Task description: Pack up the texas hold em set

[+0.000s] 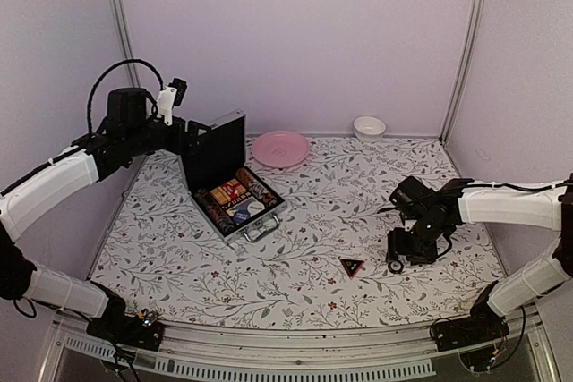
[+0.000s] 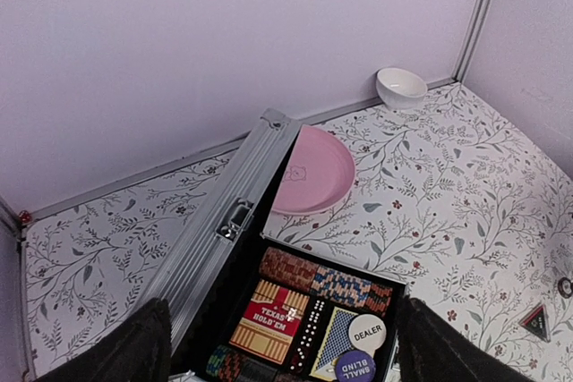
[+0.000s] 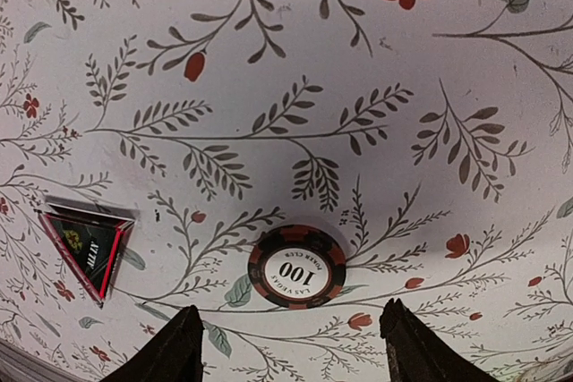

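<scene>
The silver case (image 1: 235,194) lies open at centre left, its lid (image 1: 215,149) upright. In the left wrist view it holds rows of chips (image 2: 324,280), a red card deck (image 2: 273,315), dice, a blue deck and a dealer button (image 2: 367,332). My left gripper (image 2: 282,360) is open and empty, hovering over the case by the lid (image 2: 224,230); from above it sits at the lid's left edge (image 1: 191,136). A black-and-red chip (image 3: 297,267) marked 100 lies flat on the table. My right gripper (image 3: 295,355) is open just above it (image 1: 403,252). The triangle (image 3: 89,246) lies to the left (image 1: 352,267).
A pink plate (image 1: 280,148) sits right behind the case, touching or nearly touching the lid's side (image 2: 313,172). A small white bowl (image 1: 369,127) stands at the back wall (image 2: 400,87). Walls enclose the floral tablecloth (image 1: 340,212) on three sides.
</scene>
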Motion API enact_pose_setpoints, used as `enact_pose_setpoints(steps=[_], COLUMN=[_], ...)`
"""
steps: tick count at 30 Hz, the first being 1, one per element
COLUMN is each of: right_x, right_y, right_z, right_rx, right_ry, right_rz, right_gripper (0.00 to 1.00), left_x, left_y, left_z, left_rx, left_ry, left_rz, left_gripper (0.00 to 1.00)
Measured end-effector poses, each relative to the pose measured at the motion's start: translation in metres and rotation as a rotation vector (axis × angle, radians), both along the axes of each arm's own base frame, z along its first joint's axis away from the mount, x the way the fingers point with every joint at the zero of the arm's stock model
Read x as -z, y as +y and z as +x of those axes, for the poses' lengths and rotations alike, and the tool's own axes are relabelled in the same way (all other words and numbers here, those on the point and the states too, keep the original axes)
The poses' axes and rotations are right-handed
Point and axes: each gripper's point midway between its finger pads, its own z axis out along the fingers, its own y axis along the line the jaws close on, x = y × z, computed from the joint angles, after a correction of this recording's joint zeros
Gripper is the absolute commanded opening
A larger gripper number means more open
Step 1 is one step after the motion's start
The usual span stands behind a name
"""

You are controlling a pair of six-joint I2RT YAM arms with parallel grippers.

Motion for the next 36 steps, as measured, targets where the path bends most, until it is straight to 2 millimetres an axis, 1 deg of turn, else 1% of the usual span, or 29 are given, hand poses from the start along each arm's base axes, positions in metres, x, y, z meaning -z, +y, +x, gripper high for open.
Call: enact_pose_setpoints(steps=[7, 12, 17, 25, 36], right_x=[0.018, 0.024, 0.03, 0.033, 0.033], right_y=[-0.003, -0.005, -0.003, -0.002, -0.003], right_z=[-0.005, -0.006, -0.005, -0.006, -0.007], right_rx=[0.006, 0.004, -0.001, -0.024, -0.035], right_ry=[0.06, 0.078, 0.088, 0.098, 0.098], right_rz=[-0.045, -0.061, -0.07, -0.086, -0.107], right_gripper=[0.63, 0.58, 0.55, 0.47, 0.38], left_x=[-0.005, -0.004, -0.004, -0.004, -0.004], left_y=[0.001, 0.001, 0.001, 0.001, 0.002], left_z=[-0.002, -0.002, -0.002, -0.002, -0.002], left_rx=[-0.001, -0.001, 0.0, -0.002, -0.004], left_ry=[-0.011, -0.01, -0.01, -0.009, -0.008], left_rz=[-0.004, -0.004, -0.004, -0.003, -0.003], left_gripper=[0.87, 0.87, 0.87, 0.87, 0.88])
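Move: The short stack of 100 chips stands almost under the right hand, roughly 3 cm below its point, about 1 cm back towards the base and level left-right. The triangular card pack lies about 10 cm to the left of this stack, neither farther out nor nearer. From the left hand, parked high, the same chips are some 45 cm to the right, about 19 cm back and 28 cm lower. The right hand, already pointing down, sinks another 3 cm or so over the 100-chip stack, easing to a stop low by the table with only a slight tilt, so that its fingertips come down on the two sides of the stack. Its part-open fingers close steadily throughout, by about a quarter of their full range and on after the descent has ended, until the pads come up against the rim of the chips, not yet shut on a lifted load. ##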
